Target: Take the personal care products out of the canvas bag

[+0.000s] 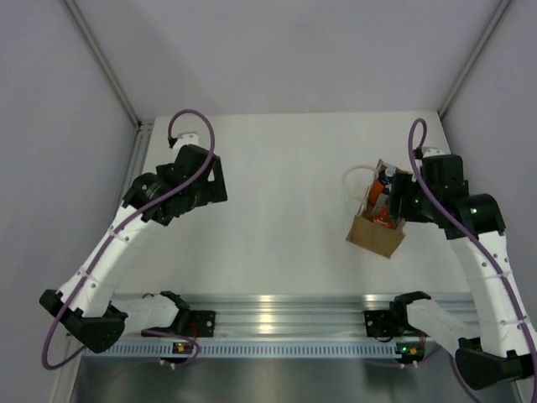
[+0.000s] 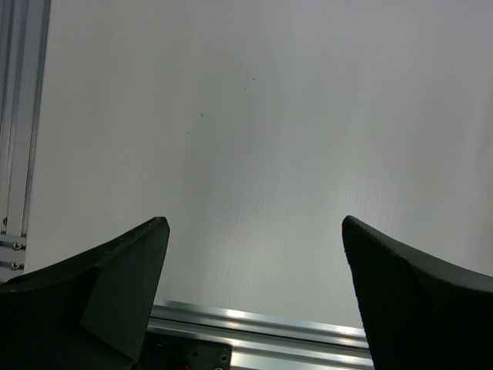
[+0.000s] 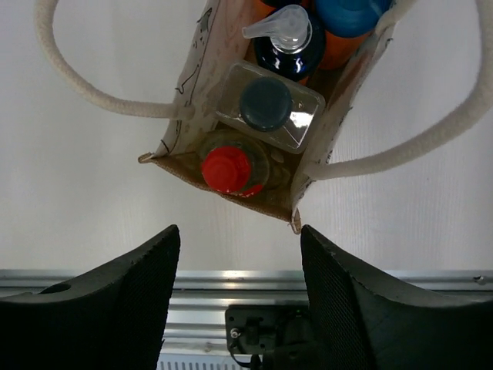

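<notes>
The tan canvas bag (image 1: 376, 235) stands on the white table at the right, its white loop handles (image 3: 85, 92) spread to both sides. In the right wrist view I look straight down into the canvas bag (image 3: 181, 85). Inside it are personal care products: a bottle with a red cap (image 3: 226, 169), a clear rectangular one with a dark cap (image 3: 266, 104), a dark pump bottle (image 3: 286, 42) and a blue-topped orange one (image 3: 347, 15). My right gripper (image 3: 239, 231) hovers over the bag's near end, open, holding nothing. My left gripper (image 2: 255, 223) is open above bare table at the left (image 1: 214, 180).
An aluminium rail (image 1: 277, 306) runs along the table's near edge by the arm bases. Grey enclosure walls close off the left, right and back. A vertical rail (image 2: 19, 116) borders the table on the left.
</notes>
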You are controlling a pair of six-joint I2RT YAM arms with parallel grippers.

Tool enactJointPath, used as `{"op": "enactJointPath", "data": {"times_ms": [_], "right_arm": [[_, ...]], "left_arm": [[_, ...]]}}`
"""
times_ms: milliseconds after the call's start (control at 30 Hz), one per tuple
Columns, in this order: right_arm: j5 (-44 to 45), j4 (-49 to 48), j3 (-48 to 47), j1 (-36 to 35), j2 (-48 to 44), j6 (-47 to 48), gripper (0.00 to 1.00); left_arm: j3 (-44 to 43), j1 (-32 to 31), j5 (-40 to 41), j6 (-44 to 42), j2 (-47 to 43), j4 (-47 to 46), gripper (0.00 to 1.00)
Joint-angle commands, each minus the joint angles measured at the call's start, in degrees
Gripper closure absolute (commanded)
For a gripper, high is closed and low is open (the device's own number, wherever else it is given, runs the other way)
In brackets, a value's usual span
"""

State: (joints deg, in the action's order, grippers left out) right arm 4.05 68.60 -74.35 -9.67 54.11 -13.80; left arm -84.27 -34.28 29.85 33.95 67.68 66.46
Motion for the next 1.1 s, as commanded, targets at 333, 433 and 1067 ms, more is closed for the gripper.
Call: {"op": "enactJointPath", "data": {"times_ms": [333,433,1067], "right_arm": [[6.5,-11.4,5.8,-6.9,6.6,-3.1,0.46],[6.8,-12.2,6.6,-6.9,7.0,-3.1,0.48],[6.8,-14.0,9.4,-7.1,7.6,-3.0,0.63]], "left_arm": [[-0.3,-0.1,-0.8,-2.1,-0.3,-3.2,0.02],[0.0,0.0,-0.4,-2.5,-1.0,-3.3,0.02],[0.6,0.0,-1.2,-2.6,-0.6,-3.3,0.02]]}}
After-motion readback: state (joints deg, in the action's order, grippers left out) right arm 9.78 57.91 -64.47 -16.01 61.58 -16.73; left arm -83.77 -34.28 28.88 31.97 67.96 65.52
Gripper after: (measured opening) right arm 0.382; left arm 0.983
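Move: The red-capped bottle, at the near end of the canvas bag, lies about 4 cm ahead of the right hand, 2 cm to its left and some 12 cm down to its middle. The clear dark-capped bottle stands roughly 5 cm beyond it and 3 cm to its right; the blue pump bottle about 9 cm beyond it and 4 cm to its right. From the idle left hand the red-capped bottle is around 39 cm to the right, about level, 14 cm below. The red cap of the near bottle is what the right hand comes down on: about 6 cm lower in all, reaching some 3 cm forward and slightly left over the first half, then sinking nearly straight. The half-open fingers keep narrowing until their tips stand either side of the cap, apparently just touching it, with the fingers tipped slightly steeper. ##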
